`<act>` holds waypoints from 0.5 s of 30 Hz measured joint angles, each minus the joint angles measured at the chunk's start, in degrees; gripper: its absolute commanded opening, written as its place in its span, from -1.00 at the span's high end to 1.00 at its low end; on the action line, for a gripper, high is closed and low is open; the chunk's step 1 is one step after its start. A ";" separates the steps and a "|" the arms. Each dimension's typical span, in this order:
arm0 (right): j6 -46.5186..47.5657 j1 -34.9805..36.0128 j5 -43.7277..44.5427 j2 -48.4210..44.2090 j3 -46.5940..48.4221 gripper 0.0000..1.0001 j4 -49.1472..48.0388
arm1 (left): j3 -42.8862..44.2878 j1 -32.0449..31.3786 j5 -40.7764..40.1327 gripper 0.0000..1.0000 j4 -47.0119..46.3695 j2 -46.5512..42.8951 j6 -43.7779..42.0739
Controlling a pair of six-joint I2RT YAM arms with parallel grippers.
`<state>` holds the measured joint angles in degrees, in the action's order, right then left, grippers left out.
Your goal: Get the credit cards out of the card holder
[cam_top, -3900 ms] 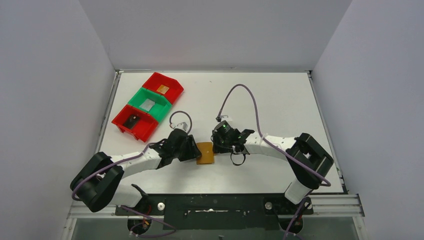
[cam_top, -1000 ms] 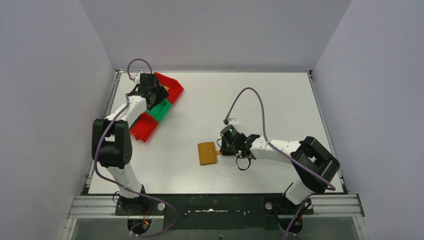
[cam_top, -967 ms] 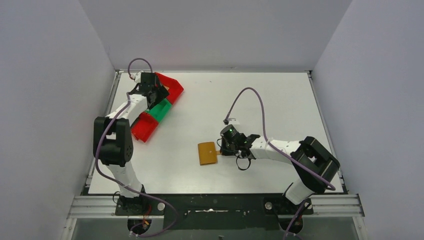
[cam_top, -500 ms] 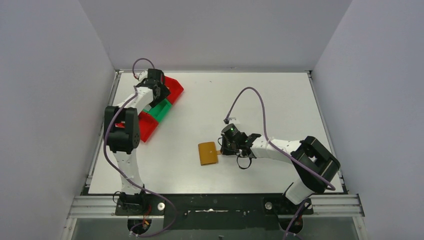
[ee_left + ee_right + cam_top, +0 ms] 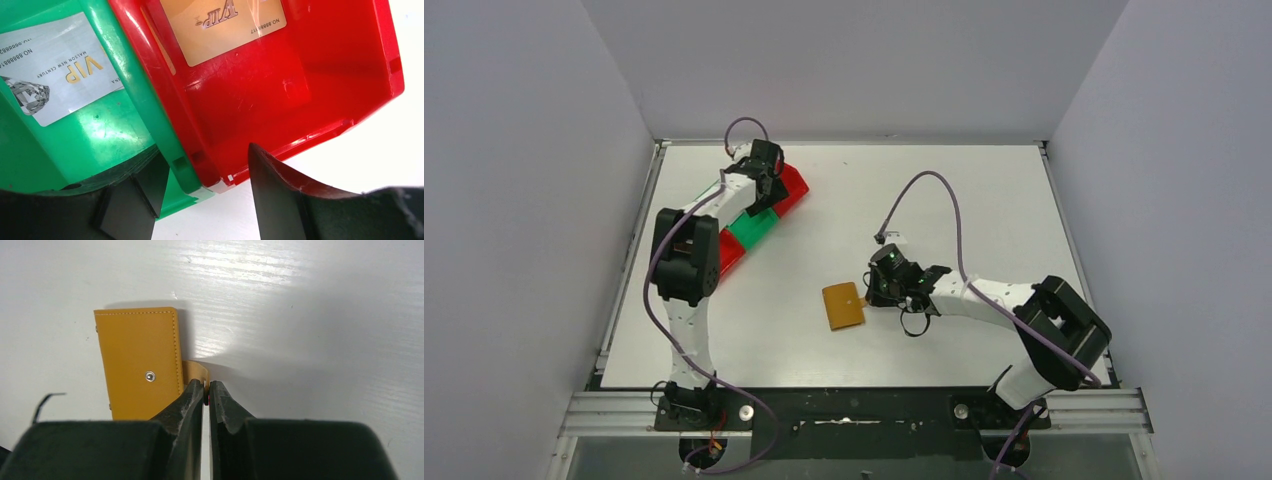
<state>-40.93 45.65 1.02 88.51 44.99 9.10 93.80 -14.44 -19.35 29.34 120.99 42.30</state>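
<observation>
The tan card holder lies closed on the white table. My right gripper is shut on its snap tab at the holder's right edge. Two credit cards show in the left wrist view. A silver-grey card lies in the green bin. An orange-gold card lies in the red bin. My left gripper is open around the near corner where these two bins meet, holding nothing.
Three bins stand in a slanted row at the back left: a red bin, a green bin and a second red bin, partly under my left arm. The right arm's cable loops above the table.
My left arm has swung right along the bins and its jaws have narrowed somewhat. The row of bins appears shifted to the right. The right gripper keeps its hold on the tab.
</observation>
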 measured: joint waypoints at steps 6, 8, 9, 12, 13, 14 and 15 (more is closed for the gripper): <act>-0.04 -0.72 0.11 -1.92 -0.79 1.00 -0.09 | 0.00 -3.45 0.17 -0.10 0.87 0.09 -1.05; -0.07 -0.74 0.13 -2.05 -1.25 1.00 -0.07 | -0.24 -4.96 0.37 -0.08 0.79 0.11 -1.09; -0.09 -0.74 0.15 -2.05 -1.42 1.00 -0.09 | -0.35 -5.64 0.63 -0.07 0.79 0.11 -1.09; -0.26 -0.98 0.28 -2.51 -2.54 1.00 -0.09 | -1.36 -8.15 1.79 -0.07 0.50 0.11 -1.22; -0.31 -0.98 0.31 -2.95 -3.10 1.00 -0.07 | -1.77 -9.01 2.16 -0.07 0.48 0.11 -1.25; -0.37 -0.98 0.37 -3.65 -3.69 1.00 -0.04 | -2.21 -9.92 2.47 -0.06 0.44 0.11 -1.25; -0.48 -0.98 0.48 -4.33 -4.22 1.00 -0.04 | -2.64 -10.84 2.80 -0.06 0.42 0.11 -1.25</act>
<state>-41.41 44.66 1.50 84.18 40.77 9.06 91.15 -25.28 -16.56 29.76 121.10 41.06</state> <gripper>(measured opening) 0.061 0.534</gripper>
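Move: Below and back from the left hand, the card holder lies about 27 cm nearer the base and 17 cm to its right. The open left fingers already straddle the wall between two bins: the green bin's middle is roughly 10 cm left and 2 cm back, the far red bin's some 2 cm left and 6 cm ahead. From the right hand, which already pinches the holder's strap, the holder's middle is about 5 cm left and 1 cm back. Dragging the joined bins along by the wall between them, the left hand sweeps about 9 cm right and, increasingly, 4 cm back towards the card holder, sinking a little late and turning some 15 degrees clockwise; its fingers stay open astride the wall, the green-side finger against it. The right hand keeps its pinch on the strap and eases about 2 cm right. ##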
